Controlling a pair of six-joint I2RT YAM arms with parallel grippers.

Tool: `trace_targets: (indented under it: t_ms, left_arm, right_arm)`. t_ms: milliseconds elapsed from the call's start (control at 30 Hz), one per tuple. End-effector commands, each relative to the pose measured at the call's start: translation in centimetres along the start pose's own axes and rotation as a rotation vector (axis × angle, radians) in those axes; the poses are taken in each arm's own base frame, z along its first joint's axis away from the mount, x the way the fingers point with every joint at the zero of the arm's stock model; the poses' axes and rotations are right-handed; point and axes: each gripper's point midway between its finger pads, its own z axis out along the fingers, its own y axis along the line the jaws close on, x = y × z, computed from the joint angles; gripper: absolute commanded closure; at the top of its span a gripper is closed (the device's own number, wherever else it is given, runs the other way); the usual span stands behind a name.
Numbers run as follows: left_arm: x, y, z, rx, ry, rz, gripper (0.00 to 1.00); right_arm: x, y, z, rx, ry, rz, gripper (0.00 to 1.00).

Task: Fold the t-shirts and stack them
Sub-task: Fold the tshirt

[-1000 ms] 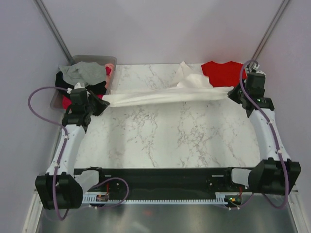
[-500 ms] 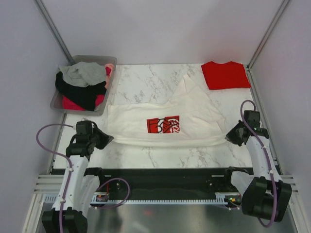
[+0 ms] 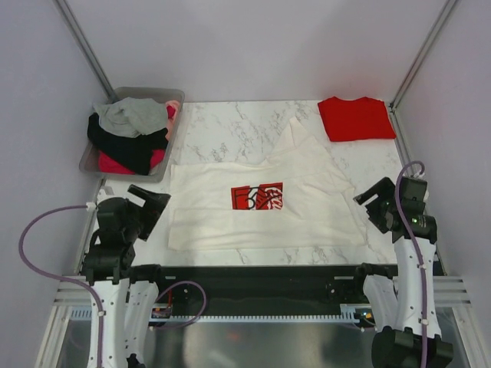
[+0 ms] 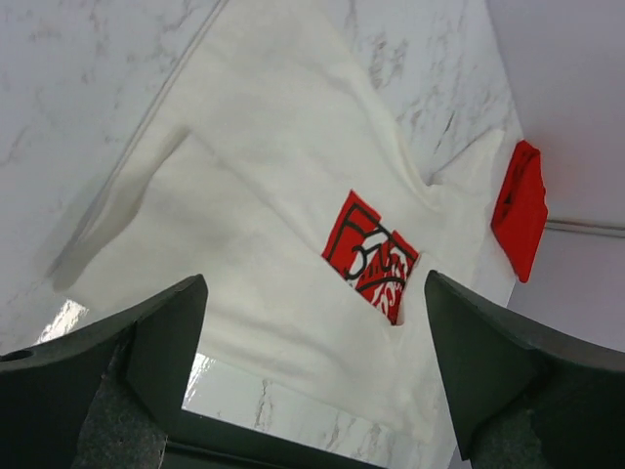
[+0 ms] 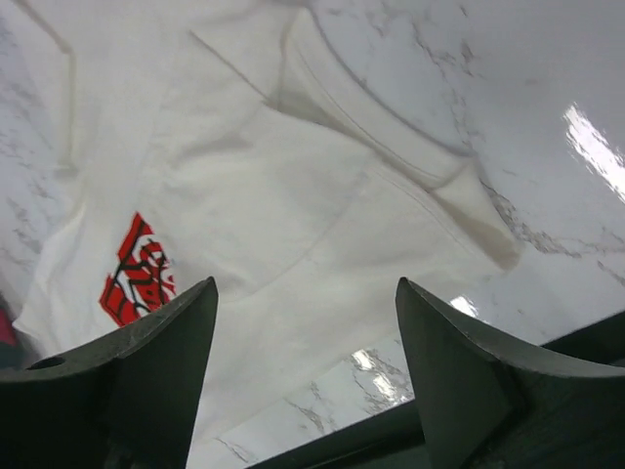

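Observation:
The cream-white t-shirt (image 3: 307,201) lies spread on the marble table (image 3: 230,130), its red print (image 3: 257,196) facing up and its near edge close to the table's front. One part tapers toward the back. The red t-shirt (image 3: 356,118) lies folded at the back right corner. My left gripper (image 3: 157,205) stands open just off the white shirt's left edge, holding nothing. My right gripper (image 3: 370,208) stands open at the shirt's right edge, also holding nothing. The left wrist view shows the white shirt (image 4: 244,186) and red shirt (image 4: 518,210) beyond the open left gripper (image 4: 314,293). The right wrist view shows the white shirt (image 5: 293,195) beyond the open right gripper (image 5: 305,293).
A grey bin (image 3: 90,156) at the back left holds a heap of grey, black and pink clothes. Slanted frame rails (image 3: 84,46) rise at both back corners. The black base bar (image 3: 253,277) runs along the table's near edge.
Both arms drew the white shirt from the back toward the front edge and laid it flat. Both grippers then opened, let go of it and backed off slightly.

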Motion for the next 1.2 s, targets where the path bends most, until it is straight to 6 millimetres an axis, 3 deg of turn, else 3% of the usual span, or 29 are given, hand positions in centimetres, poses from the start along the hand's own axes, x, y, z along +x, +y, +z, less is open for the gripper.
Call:
trace_targets:
  t_ms: [0,33,100,133,167,200,233,267,300,333,367,400,433,467,500,533,567,600,633,667,733,767,800,833,933,967,1167]
  left_arm:
    - [-4.3,-3.1,-2.9,0.062,-0.165,0.164,0.0]
    - [-4.4,-3.2,-2.5,0.048,-0.149,0.201,0.0]
    - [-4.4,-3.0,-2.0,0.032,-0.132,0.289,0.0]
    - [-4.3,-2.6,-1.5,0.009,-0.115,0.304,0.0]
    - [-4.1,-2.2,-1.1,-0.003,-0.102,0.316,0.0]
    - [-3.3,-1.8,-0.6,0.001,-0.061,0.342,0.0]
    - [-3.3,-2.0,-0.3,0.014,-0.058,0.36,0.0]
    - [-3.2,-1.9,-0.1,0.016,-0.054,0.377,0.0]
    - [-3.3,-2.0,0.0,0.021,-0.057,0.389,0.0]
    - [-3.3,-2.7,0.0,0.052,-0.059,0.404,0.0]
    - [-3.4,-3.0,0.0,0.07,-0.065,0.413,0.0]
    - [-3.6,-3.3,0.0,0.093,-0.071,0.46,0.0]
    - [-3.9,-3.5,0.1,0.094,-0.083,0.49,0.0]
    - [-4.4,-3.4,0.1,0.08,-0.106,0.492,0.0]
    - [-4.6,-3.4,0.2,0.082,-0.117,0.51,0.0]
    - [-4.5,-3.6,0.2,0.099,-0.121,0.52,0.0]
    - [-4.4,-3.7,0.4,0.115,-0.123,0.52,0.0]
    - [-4.0,-4.0,0.3,0.142,-0.11,0.525,0.0]
    - [-3.9,-4.1,0.2,0.148,-0.109,0.525,0.0]
    - [-3.9,-4.1,0.2,0.15,-0.109,0.526,0.0]
    - [-4.0,-4.0,0.1,0.147,-0.12,0.527,0.0]
    - [-4.1,-4.0,0.0,0.145,-0.126,0.524,0.0]
    - [-4.1,-4.0,0.0,0.144,-0.126,0.525,0.01]
    - [-4.1,-4.0,0.0,0.145,-0.127,0.524,0.01]
    - [-4.1,-4.1,-0.2,0.156,-0.13,0.525,0.01]
    - [-4.0,-4.1,-0.3,0.159,-0.133,0.524,0.01]
    - [-4.1,-3.9,0.0,0.146,-0.129,0.52,0.01]
  right_arm:
    - [-3.5,5.6,-1.9,-0.212,-0.078,-0.083,0.19]
    - [-4.4,8.1,-2.4,-0.302,-0.082,-0.132,0.19]
    - [-4.6,9.6,0.1,-0.269,-0.002,-0.185,0.19]
    - [-5.7,12.5,-0.3,-0.311,-0.03,-0.259,0.19]
    - [-5.7,13.2,2.3,-0.277,0.015,-0.278,0.19]
    - [-6.1,14.7,3.0,-0.301,0.017,-0.303,0.19]
    - [-7.2,18.3,2.7,-0.381,-0.026,-0.348,0.18]
    - [-7.0,19.2,5.4,-0.369,0.013,-0.38,0.18]
    - [-7.3,20.6,6.3,-0.385,0.008,-0.404,0.18]
    - [-9.0,23.5,6.4,-0.435,-0.043,-0.427,0.17]
    - [-8.8,23.7,10.0,-0.409,-0.004,-0.434,0.18]
    - [-7.8,25.4,11.1,-0.453,0.026,-0.46,0.18]
    - [-9.2,28.1,11.5,-0.525,-0.016,-0.47,0.18]
    - [-8.1,28.1,15.5,-0.515,0.042,-0.468,0.18]
    - [-7.8,29.2,16.6,-0.562,0.065,-0.487,0.19]
    - [-9.0,32.0,16.7,-0.619,0.022,-0.516,0.2]
    - [-8.0,31.5,20.6,-0.591,0.065,-0.529,0.2]
    - [-9.4,34.0,20.6,-0.633,0.013,-0.569,0.2]
    - [-9.3,34.5,21.9,-0.636,0.018,-0.58,0.2]
    - [-8.1,33.7,25.5,-0.606,0.057,-0.577,0.2]
    - [-8.7,34.4,28.9,-0.596,0.03,-0.569,0.2]
    - [-8.7,34.6,30.0,-0.599,0.025,-0.571,0.2]
    - [-9.6,36.2,29.9,-0.629,-0.011,-0.575,0.19]
    - [-8.5,35.0,32.7,-0.603,0.016,-0.566,0.18]
    - [-8.5,36.0,34.3,-0.647,-0.001,-0.571,0.17]
    - [-7.6,35.2,35.9,-0.638,0.016,-0.574,0.17]
    - [-5.7,34.4,38.0,-0.646,0.036,-0.598,0.2]
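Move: The white shirt lies folded across the table, one sleeve jutting outward. From the right hand that sleeve's tip is about 44 cm ahead, 15 cm left and some 12 cm below. The folded red shirt lies about 19 cm to the right of the tip, level with it; the red print is roughly 14 cm ahead of the hand and 30 cm left. From the left hand the sleeve tip is about 46 cm ahead and 36 cm right. The right hand swings some 50 cm forward and somewhat left, arching about 6 cm up over the white shirt and then sinking well below its starting height, to come in low beside the tip of the outstretched sleeve, left of the folded red shirt, with its fingers still wide open. On the way its wrist turns about 40 degrees counter-clockwise and its fingers tip up towards the horizontal, while the empty left hand lifts a few centimetres, dips partly back and rolls left side up, staying open and clear of the cloth. ##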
